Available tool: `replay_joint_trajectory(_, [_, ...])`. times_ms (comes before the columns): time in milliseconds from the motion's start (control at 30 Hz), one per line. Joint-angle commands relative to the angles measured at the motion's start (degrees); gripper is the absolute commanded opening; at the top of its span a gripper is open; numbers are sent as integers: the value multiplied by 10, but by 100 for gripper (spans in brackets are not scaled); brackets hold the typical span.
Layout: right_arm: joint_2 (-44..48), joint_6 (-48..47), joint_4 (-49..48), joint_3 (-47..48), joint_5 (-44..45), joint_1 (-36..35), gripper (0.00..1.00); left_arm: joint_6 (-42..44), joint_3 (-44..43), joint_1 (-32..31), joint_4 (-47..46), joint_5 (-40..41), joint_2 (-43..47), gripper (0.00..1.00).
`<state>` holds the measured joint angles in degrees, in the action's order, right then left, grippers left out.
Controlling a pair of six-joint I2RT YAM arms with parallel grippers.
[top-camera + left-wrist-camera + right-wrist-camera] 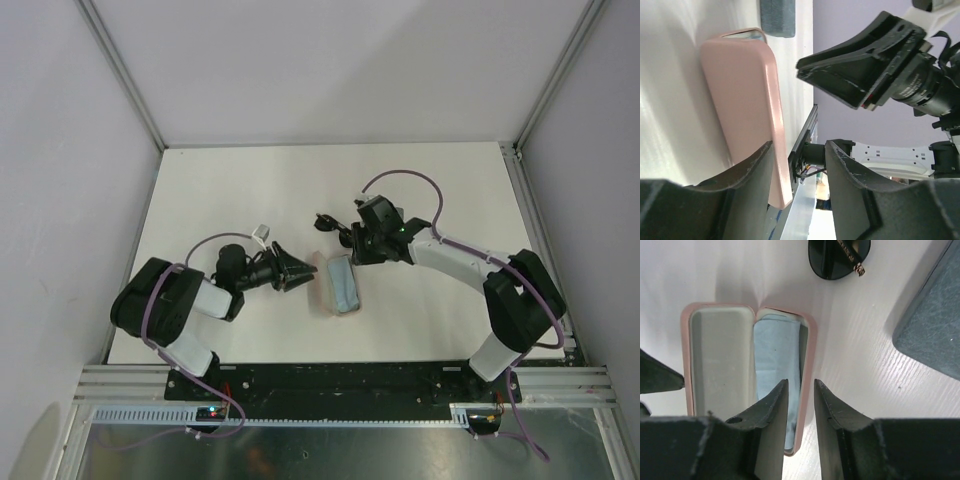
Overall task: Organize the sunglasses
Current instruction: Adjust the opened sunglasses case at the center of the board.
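Note:
An open pink case lies mid-table with a light-blue cloth in its right half. A black pair of sunglasses lies just beyond it; one dark lens shows in the right wrist view. My right gripper hovers above the case's right wall, jaws a little apart. In the overhead view my left gripper is at the case's left side. It is open; the pink lid's edge stands just inside its left finger.
A blue-grey case lies on the table right of the pink one and shows again as a blue-grey case past the lid. The right gripper's fingers hang close beside my left one. The table's near rail runs behind.

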<state>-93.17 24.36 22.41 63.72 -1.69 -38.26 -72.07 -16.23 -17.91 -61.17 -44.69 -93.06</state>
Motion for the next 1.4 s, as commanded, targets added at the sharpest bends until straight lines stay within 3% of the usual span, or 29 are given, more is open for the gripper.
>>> replay_joint_trajectory(0, [-19,14,28,18,34,-16,30,1,-21,-18,11,-5,30,51])
replay_joint_trajectory(567, [-54,49,25,-11,53,-33,26,12,-26,-31,28,0,37,63])
replay_joint_trajectory(933, [-79,50,8,-29,47,-35,24,18,-16,-30,31,9,40,80])
replay_joint_trajectory(1033, [-83,51,6,-31,46,-35,20,21,-15,-30,32,11,33,81])
replay_joint_trajectory(1200, [-84,54,-1,-37,39,-34,5,26,-17,-38,32,21,12,84])
replay_joint_trajectory(1367, [-81,58,-8,-48,28,-31,0,27,-23,-60,32,40,-19,96])
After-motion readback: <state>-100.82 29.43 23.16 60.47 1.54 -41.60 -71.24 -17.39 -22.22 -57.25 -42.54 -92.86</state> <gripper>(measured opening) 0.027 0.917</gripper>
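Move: About 5 cm back and 4 cm to the left of the right hand, some 7 cm below it, lies the middle of the opened pink sunglasses case. The dark sunglasses lie about 9 cm ahead of that hand and 6 cm to its left; the grey case is 9 cm ahead and 6 cm to its right. From the left hand the pink case's middle is roughly 6 cm to the right, level fore and aft, and 7 cm lower. Sinking about 7 cm and drawing back some 3 cm in two stages with a brief near-stop between them, the right hand steepens its fingers by about 10 degrees, then shuts them on the thin right rim of the case, pinching it. The left hand shifts only about 2 cm right and back beside the lid while its fingers open from half to nearly wide. ##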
